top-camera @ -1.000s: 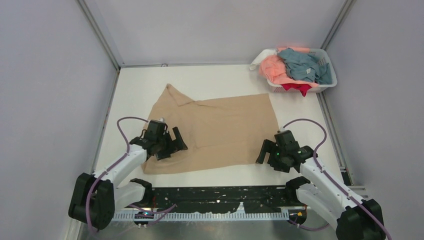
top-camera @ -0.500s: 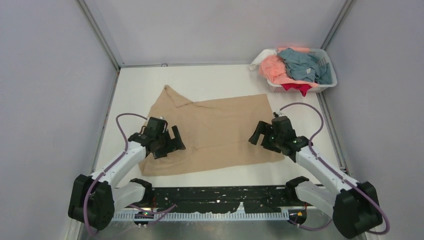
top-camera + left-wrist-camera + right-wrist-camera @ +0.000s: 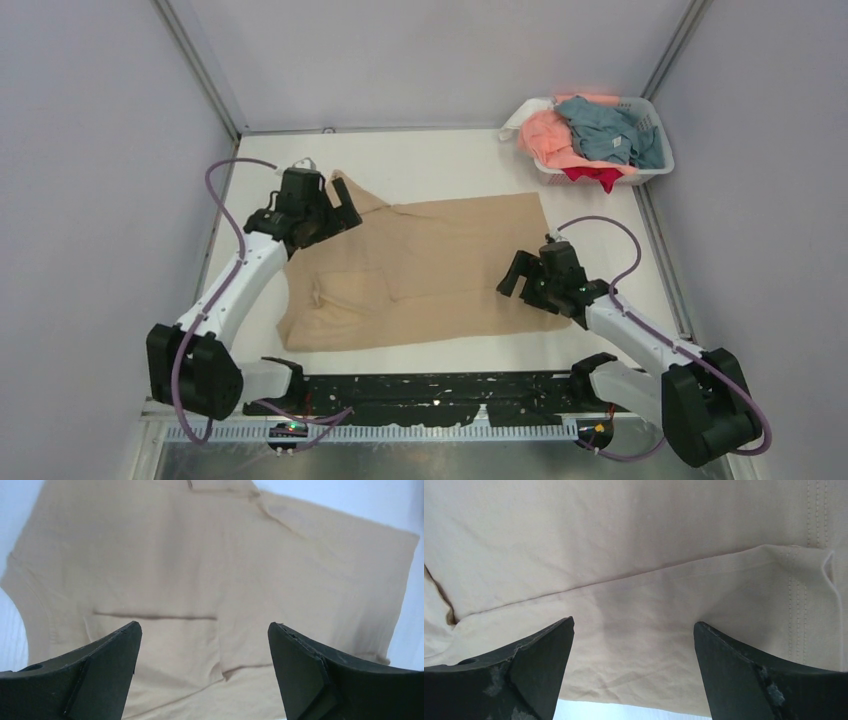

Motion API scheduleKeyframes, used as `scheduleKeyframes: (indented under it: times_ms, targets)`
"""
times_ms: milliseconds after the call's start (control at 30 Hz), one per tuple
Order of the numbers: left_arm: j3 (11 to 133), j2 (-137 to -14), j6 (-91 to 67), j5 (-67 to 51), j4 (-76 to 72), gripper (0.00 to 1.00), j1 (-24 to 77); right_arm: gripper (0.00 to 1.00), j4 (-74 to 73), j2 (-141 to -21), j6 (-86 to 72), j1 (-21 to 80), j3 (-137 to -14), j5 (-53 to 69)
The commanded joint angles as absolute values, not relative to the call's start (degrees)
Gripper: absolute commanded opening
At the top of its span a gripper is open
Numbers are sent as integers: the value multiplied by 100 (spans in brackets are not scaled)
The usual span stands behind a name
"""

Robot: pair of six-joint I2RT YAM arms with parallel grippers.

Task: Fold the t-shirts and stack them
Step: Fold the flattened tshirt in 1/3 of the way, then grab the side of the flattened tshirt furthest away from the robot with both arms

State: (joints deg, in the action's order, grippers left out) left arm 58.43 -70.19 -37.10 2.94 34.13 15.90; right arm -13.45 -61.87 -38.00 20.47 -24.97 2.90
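The large tan-beige t-shirt (image 3: 440, 260) lies spread flat on the white table, with one fold along its near part. My left gripper (image 3: 335, 213) is open and empty above the shirt's far left corner. The left wrist view looks down on the shirt (image 3: 200, 555) between the fingers (image 3: 100, 670). My right gripper (image 3: 515, 280) is open and empty over the shirt's right part, near its edge. The right wrist view shows the folded hem (image 3: 634, 530) close under the fingers (image 3: 744, 670). The salmon-pink (image 3: 548, 135), grey-blue (image 3: 610, 130) and red (image 3: 590, 177) shirts are piled in the basket.
The white slotted basket (image 3: 655, 172) stands at the far right corner of the table. Grey walls enclose the table on three sides. A black rail (image 3: 430, 390) runs along the near edge between the arm bases.
My left gripper has moved from the shirt's near left part to its far left corner. My right gripper has moved forward and left onto the shirt's right edge. The shirt's near left has shifted slightly.
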Motion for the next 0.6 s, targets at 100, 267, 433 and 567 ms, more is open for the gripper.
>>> scheduleKeyframes:
  times_ms: [100, 267, 433, 567]
  targets:
    - [7504, -8921, -3515, -280, 3347, 100, 906, 95, -2708, -5493, -3834, 2063, -2338, 129]
    - [9051, -10688, -3591, -504, 3174, 100, 654, 95, -2646, -5520, -3437, 2068, -2925, 25]
    - [11280, -12418, -3616, -406, 3783, 100, 634, 95, -1992, -5395, -3315, 2058, -3223, 19]
    - [12892, -13549, -3831, -240, 4374, 100, 558, 95, -1638, -5332, -3266, 2049, -3304, -201]
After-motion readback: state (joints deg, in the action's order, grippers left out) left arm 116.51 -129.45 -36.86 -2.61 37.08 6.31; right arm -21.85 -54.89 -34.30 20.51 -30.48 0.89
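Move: The collar tip at the shirt's far left corner lies about 26 cm ahead of the left hand, some 4 cm to its left and 16 cm below. The folded-in sleeve sits about 6 cm back and 6 cm right of that hand, equally low. The right hand is right on the folded near strip of the shirt; the shirt's near right corner is about 6 cm back, 9 cm right and 3 cm below. Fingertips low on the folded near strip, the right hand drags the cloth back about 3 cm and slightly right, then comes free, rising some 4 cm while swinging forward again. Meanwhile the left hand sweeps fast forward, about 25 cm, over the shirt to its collar tip, sinking 6 cm. Both grippers stay wide open. ##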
